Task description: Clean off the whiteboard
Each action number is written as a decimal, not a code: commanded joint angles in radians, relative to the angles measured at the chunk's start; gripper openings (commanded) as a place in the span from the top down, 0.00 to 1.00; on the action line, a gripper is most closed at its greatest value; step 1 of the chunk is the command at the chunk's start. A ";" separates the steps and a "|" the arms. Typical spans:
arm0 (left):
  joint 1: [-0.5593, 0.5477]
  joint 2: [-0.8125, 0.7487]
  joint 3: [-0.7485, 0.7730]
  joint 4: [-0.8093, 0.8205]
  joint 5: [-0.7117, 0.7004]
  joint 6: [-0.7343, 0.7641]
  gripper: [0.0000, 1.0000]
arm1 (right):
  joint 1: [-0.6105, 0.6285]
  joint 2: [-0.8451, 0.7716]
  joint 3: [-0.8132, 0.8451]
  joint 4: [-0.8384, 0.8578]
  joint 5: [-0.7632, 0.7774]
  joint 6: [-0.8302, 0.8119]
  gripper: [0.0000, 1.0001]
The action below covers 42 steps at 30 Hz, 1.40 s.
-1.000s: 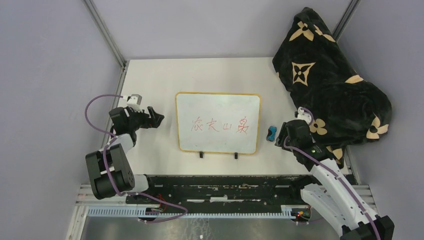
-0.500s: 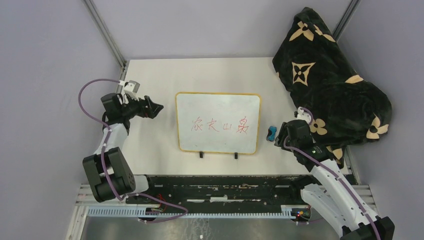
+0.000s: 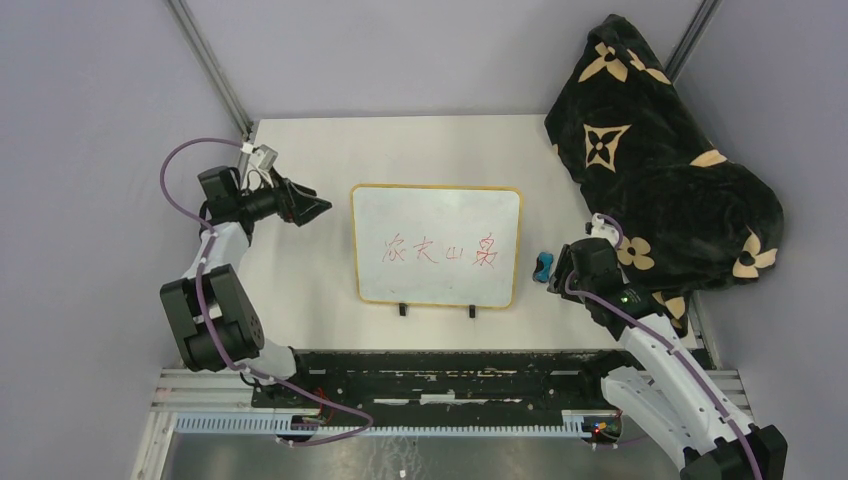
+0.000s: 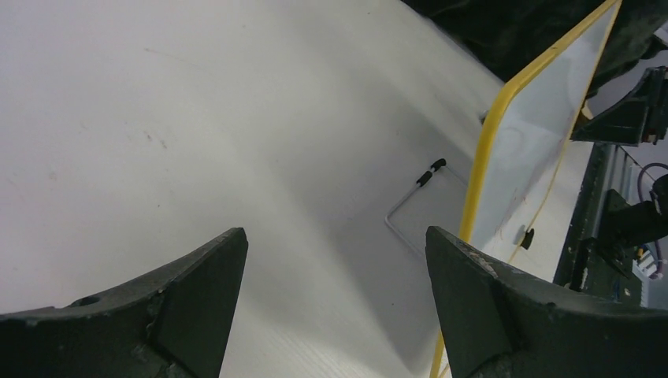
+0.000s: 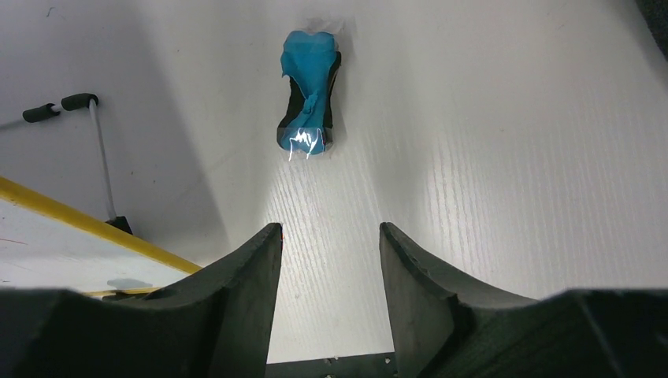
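The whiteboard [image 3: 436,245], white with a yellow frame and red handwriting across its middle, stands propped up at the table's centre. Its yellow edge [image 4: 482,157] and wire stand show in the left wrist view. My left gripper [image 3: 318,208] hovers open just off the board's upper left corner, with nothing between its fingers [image 4: 197,299]. A small blue-black eraser [image 3: 542,267] lies right of the board. My right gripper [image 3: 560,268] stands open beside it, empty; the eraser [image 5: 309,94] sits ahead of the fingertips [image 5: 264,260] in the right wrist view.
A black blanket with tan flower patterns [image 3: 660,170] is heaped at the table's right side. Grey walls enclose the table. The black rail [image 3: 440,375] holding the arm bases runs along the near edge.
My left arm has swung up and away from me, its gripper now pointing at the board's upper left corner. The right gripper has barely moved.
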 commanded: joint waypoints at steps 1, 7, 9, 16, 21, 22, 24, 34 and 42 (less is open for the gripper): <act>-0.010 0.021 0.066 -0.021 0.163 0.041 0.12 | 0.003 0.006 0.017 0.041 0.004 -0.009 0.43; -0.085 0.044 0.107 -0.163 0.165 0.174 0.19 | 0.003 0.034 0.025 0.043 0.002 -0.008 0.43; -0.111 0.057 0.116 -0.169 0.158 0.176 0.20 | 0.003 0.038 0.025 0.043 0.003 -0.007 0.43; -0.156 0.106 0.176 -0.169 0.140 0.173 0.22 | 0.002 0.041 0.026 0.039 0.010 -0.008 0.43; -0.186 0.123 0.225 -0.169 0.162 0.146 0.26 | 0.003 0.057 0.026 0.045 0.012 -0.006 0.43; -0.192 0.124 0.233 -0.169 0.168 0.141 0.27 | 0.003 0.060 0.028 0.046 0.012 -0.007 0.43; -0.203 0.126 0.244 -0.169 0.176 0.130 0.31 | 0.003 0.065 0.030 0.045 0.014 -0.006 0.43; -0.239 0.128 0.246 -0.215 0.228 0.136 0.48 | 0.003 0.069 0.033 0.041 0.024 -0.007 0.43; -0.240 0.105 0.251 -0.309 0.238 0.197 0.78 | 0.003 0.072 0.033 0.042 0.028 -0.007 0.43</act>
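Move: The spot high on the whiteboard's left edge, near its far corner, lies about 9 cm to the left hand's right, some 2 cm back and 2 cm above. The red writing is about 27 cm right, 8 back and 5 below; the board's near-left black foot, about 19 right, 17 back and 16 below. For the right hand, that edge spot is roughly 46 cm left, 14 ahead and 10 above. To its right, the left hand travels about 9.5 cm towards the whiteboard's upper left edge, climbing near 3 cm in the later part as the wrist swings clockwise some 25 degrees. The wide fingers narrow gradually, then close fast at the last, one pad behind the yellow frame and one before its face, pinching the edge. ##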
